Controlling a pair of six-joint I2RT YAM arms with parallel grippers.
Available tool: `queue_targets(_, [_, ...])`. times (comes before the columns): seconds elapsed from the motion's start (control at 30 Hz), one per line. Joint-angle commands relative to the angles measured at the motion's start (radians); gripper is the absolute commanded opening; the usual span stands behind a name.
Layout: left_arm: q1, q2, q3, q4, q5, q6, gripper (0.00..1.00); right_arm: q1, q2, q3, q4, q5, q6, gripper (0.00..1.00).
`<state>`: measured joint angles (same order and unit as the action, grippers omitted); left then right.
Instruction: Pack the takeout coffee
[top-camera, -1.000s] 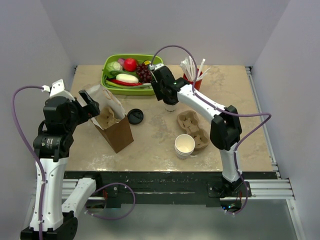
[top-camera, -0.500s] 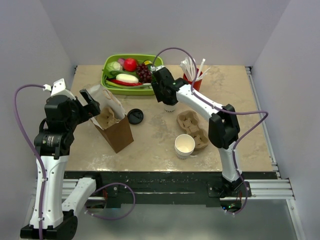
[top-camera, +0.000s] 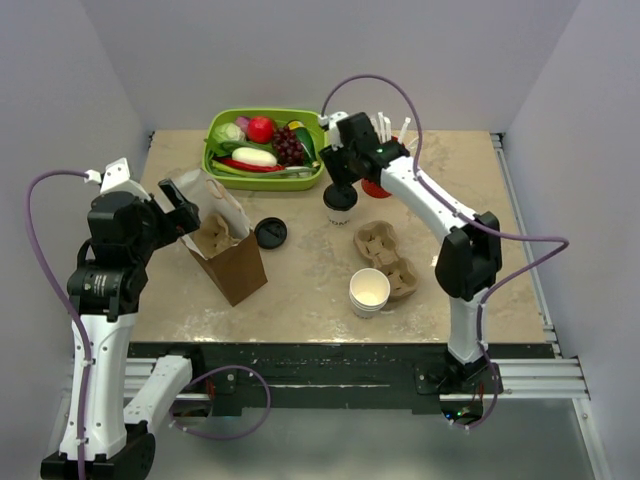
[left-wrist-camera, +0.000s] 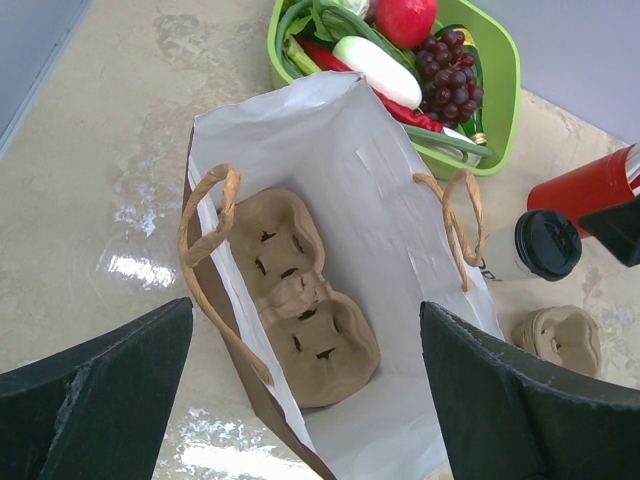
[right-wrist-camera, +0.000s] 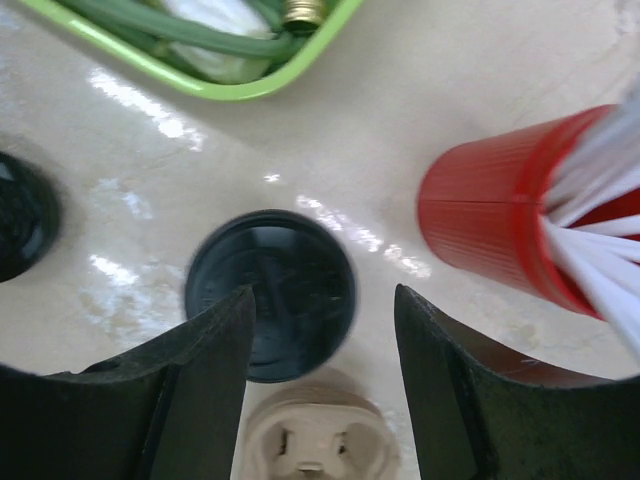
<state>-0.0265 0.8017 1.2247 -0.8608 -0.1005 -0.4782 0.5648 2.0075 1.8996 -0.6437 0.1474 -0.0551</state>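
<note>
The takeout coffee (top-camera: 340, 198), a small white cup with a black lid (right-wrist-camera: 270, 295), stands upright on the table in front of the green tray. My right gripper (top-camera: 338, 180) hovers just above and behind it, open, with its fingers (right-wrist-camera: 200, 370) clear of the lid and nothing held. The brown paper bag (top-camera: 230, 255) stands open at the left with a cardboard carrier (left-wrist-camera: 300, 300) lying inside. Over the bag's mouth my left gripper (left-wrist-camera: 305, 330) is wide open and empty. The coffee (left-wrist-camera: 545, 245) also shows to the right of the bag in the left wrist view.
A green tray (top-camera: 312, 178) of vegetables and fruit sits at the back. A red cup (top-camera: 378, 186) of white utensils stands right beside the right gripper. A loose black lid (top-camera: 270, 232), a second carrier (top-camera: 385, 258) and a stack of white cups (top-camera: 368, 292) lie mid-table.
My right gripper has opened wider and drawn up and back to the right off the coffee, which stands with its lid on. The left arm has not moved.
</note>
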Motion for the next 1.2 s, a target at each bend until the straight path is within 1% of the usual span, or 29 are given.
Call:
queue_targets(0.0, [0.004,-0.004,0.006,0.022,0.007,0.018,1.0,-0.068,-0.006,0.047,-0.06,-0.068,-0.08,0.6])
queue_targets(0.17, [0.004,0.004,0.012,0.023,-0.001,0.023,1.0,-0.088,0.033,0.095,-0.106,-0.143,-0.126,0.59])
queue_targets(0.47, [0.004,0.016,0.012,0.032,-0.001,0.02,1.0,-0.134,0.097,0.136,-0.117,-0.267,-0.109,0.57])
queue_targets(0.67, [0.004,0.019,0.009,0.037,0.002,0.01,1.0,-0.152,0.135,0.164,-0.137,-0.282,-0.083,0.55])
queue_targets(0.83, [0.004,0.024,0.007,0.043,0.002,0.006,1.0,-0.178,0.152,0.151,-0.154,-0.37,-0.04,0.47])
queue_targets(0.9, [0.004,0.028,0.009,0.046,0.002,0.006,0.99,-0.181,0.151,0.139,-0.142,-0.41,-0.023,0.47])
queue_targets(0.93, [0.004,0.028,0.009,0.049,0.004,0.006,1.0,-0.183,0.151,0.13,-0.136,-0.419,-0.02,0.42])
queue_targets(1.0, [0.004,0.031,0.01,0.051,0.005,0.006,0.99,-0.181,0.152,0.125,-0.125,-0.434,-0.003,0.39])
queue_targets(1.03, [0.004,0.033,0.01,0.051,0.007,0.004,1.0,-0.183,0.154,0.124,-0.125,-0.437,0.001,0.34])
queue_targets(1.17, [0.004,0.034,0.01,0.051,0.005,0.004,1.0,-0.184,0.151,0.113,-0.116,-0.456,0.027,0.34])
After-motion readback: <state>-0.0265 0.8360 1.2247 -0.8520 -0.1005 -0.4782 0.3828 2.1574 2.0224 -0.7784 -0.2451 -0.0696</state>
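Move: The black lid on the coffee cup is roughly 6 cm below the right hand, barely ahead and to its left by about 1 cm each. The red straw cup stands some 9 cm to the hand's right and 6 ahead; the carton tray is about 14 cm back and 12 right; the spare lids lie some 20 cm left and 7 back. From the left hand, the lid is around 22 cm ahead, 35 right and 19 below. The right fingertips come down onto the right-hand side of the coffee cup's lid, drawing together from just over half open to about a third. To get there the hand first shifts some 4 cm right, then drops about 4.5 cm as it eases slightly back left, the fingers tipping down some 15 degrees and its left side rolling up about 10. ##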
